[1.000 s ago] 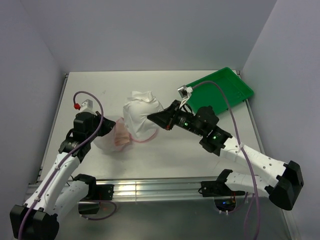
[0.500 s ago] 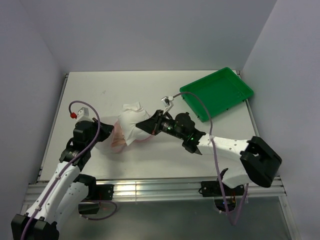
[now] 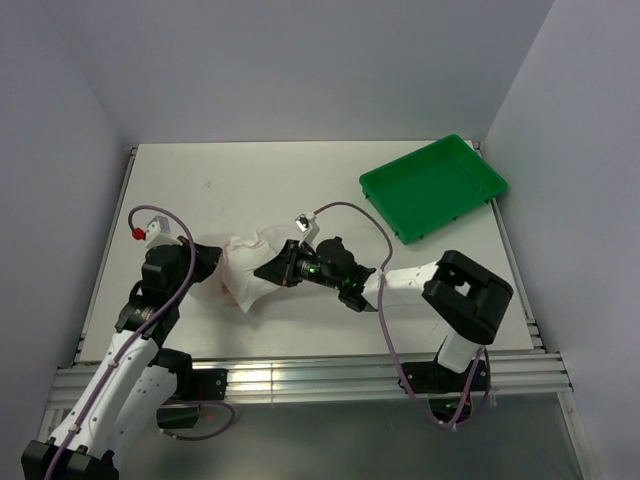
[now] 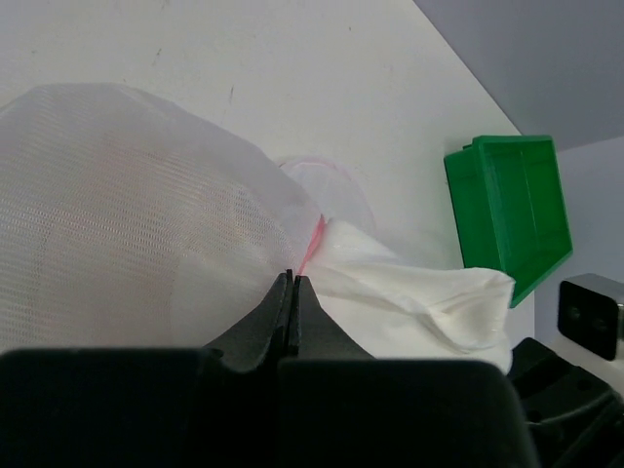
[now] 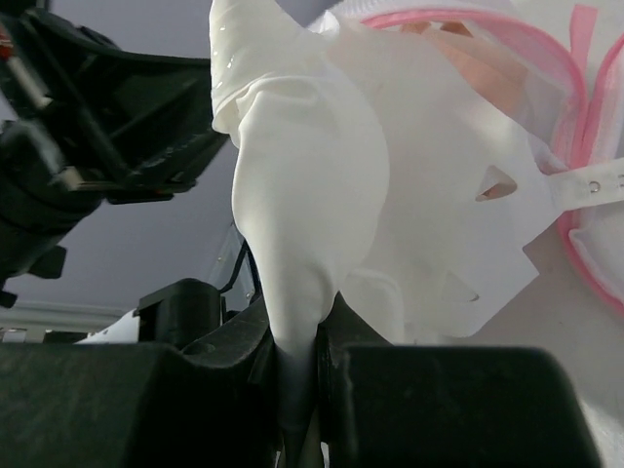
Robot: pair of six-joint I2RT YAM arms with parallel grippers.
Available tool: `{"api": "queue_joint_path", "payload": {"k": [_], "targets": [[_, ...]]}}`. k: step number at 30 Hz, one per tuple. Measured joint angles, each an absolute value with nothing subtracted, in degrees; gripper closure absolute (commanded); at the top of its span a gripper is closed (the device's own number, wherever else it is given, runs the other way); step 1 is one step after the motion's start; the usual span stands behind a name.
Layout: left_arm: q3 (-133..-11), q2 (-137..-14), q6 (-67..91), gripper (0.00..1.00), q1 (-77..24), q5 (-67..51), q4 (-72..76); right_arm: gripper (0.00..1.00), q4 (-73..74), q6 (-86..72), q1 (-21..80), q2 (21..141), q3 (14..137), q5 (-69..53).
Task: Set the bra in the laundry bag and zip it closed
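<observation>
The laundry bag (image 4: 117, 214) is a see-through white mesh pouch with a pink zipper rim (image 5: 507, 34). In the top view it lies at the table's near left (image 3: 228, 288). My left gripper (image 4: 292, 279) is shut on its edge where the pink rim starts, and shows in the top view (image 3: 210, 264) too. The bra (image 5: 302, 195) is white cloth bunched against the bag's mouth (image 3: 255, 256). My right gripper (image 5: 295, 346) is shut on a fold of it, just right of the bag (image 3: 266, 272). How much of the bra sits inside the bag is hidden.
A green plastic tray (image 3: 435, 187) stands at the back right and also shows in the left wrist view (image 4: 507, 210). The right arm (image 3: 400, 285) stretches low across the table's middle towards the left. The left arm's black body (image 5: 97, 117) is close to the left of the bra.
My right gripper has carried the bra left and down from mid-table to the bag's mouth. The left gripper and bag have barely moved.
</observation>
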State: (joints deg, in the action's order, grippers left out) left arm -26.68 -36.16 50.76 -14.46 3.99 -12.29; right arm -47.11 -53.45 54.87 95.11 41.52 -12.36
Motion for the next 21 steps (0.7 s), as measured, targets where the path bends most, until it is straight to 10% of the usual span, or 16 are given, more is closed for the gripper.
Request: {"api": "queue_joint_path", "payload": {"k": [21], "targets": [[-23.1,-36.8,51.8,1.0,-14.5,-4.3,-5.5,1.0,-39.7,-56.4,60.1,114.6,60.7,-10.0]]}}
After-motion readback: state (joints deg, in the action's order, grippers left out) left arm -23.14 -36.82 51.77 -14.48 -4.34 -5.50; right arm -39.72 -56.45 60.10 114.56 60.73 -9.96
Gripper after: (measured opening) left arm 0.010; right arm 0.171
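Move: The laundry bag's open pocket, where the white bra pinched in my right hand is going, has its middle about 11 cm to that hand's left, 4 cm ahead and 12 cm below. The peach bra already inside lies about 10 cm left of my right hand, 4 cm ahead and 12 cm down. The bag's empty second pocket lies some 10 cm ahead, 2 cm right and 14 cm below. From my left hand, which already pinches the pink rim, the open pocket's middle is level ahead, 2 cm left and 12 cm below. I keep the white bra pinched and carry it left about 8 cm into the mouth of the laundry bag, nearly level until late, then my right hand sinks, ending some 5 cm lower. My left hand keeps its closed grip on the rim and draws it about 2.5 cm to the right, over the incoming bra, turning slightly clockwise. ##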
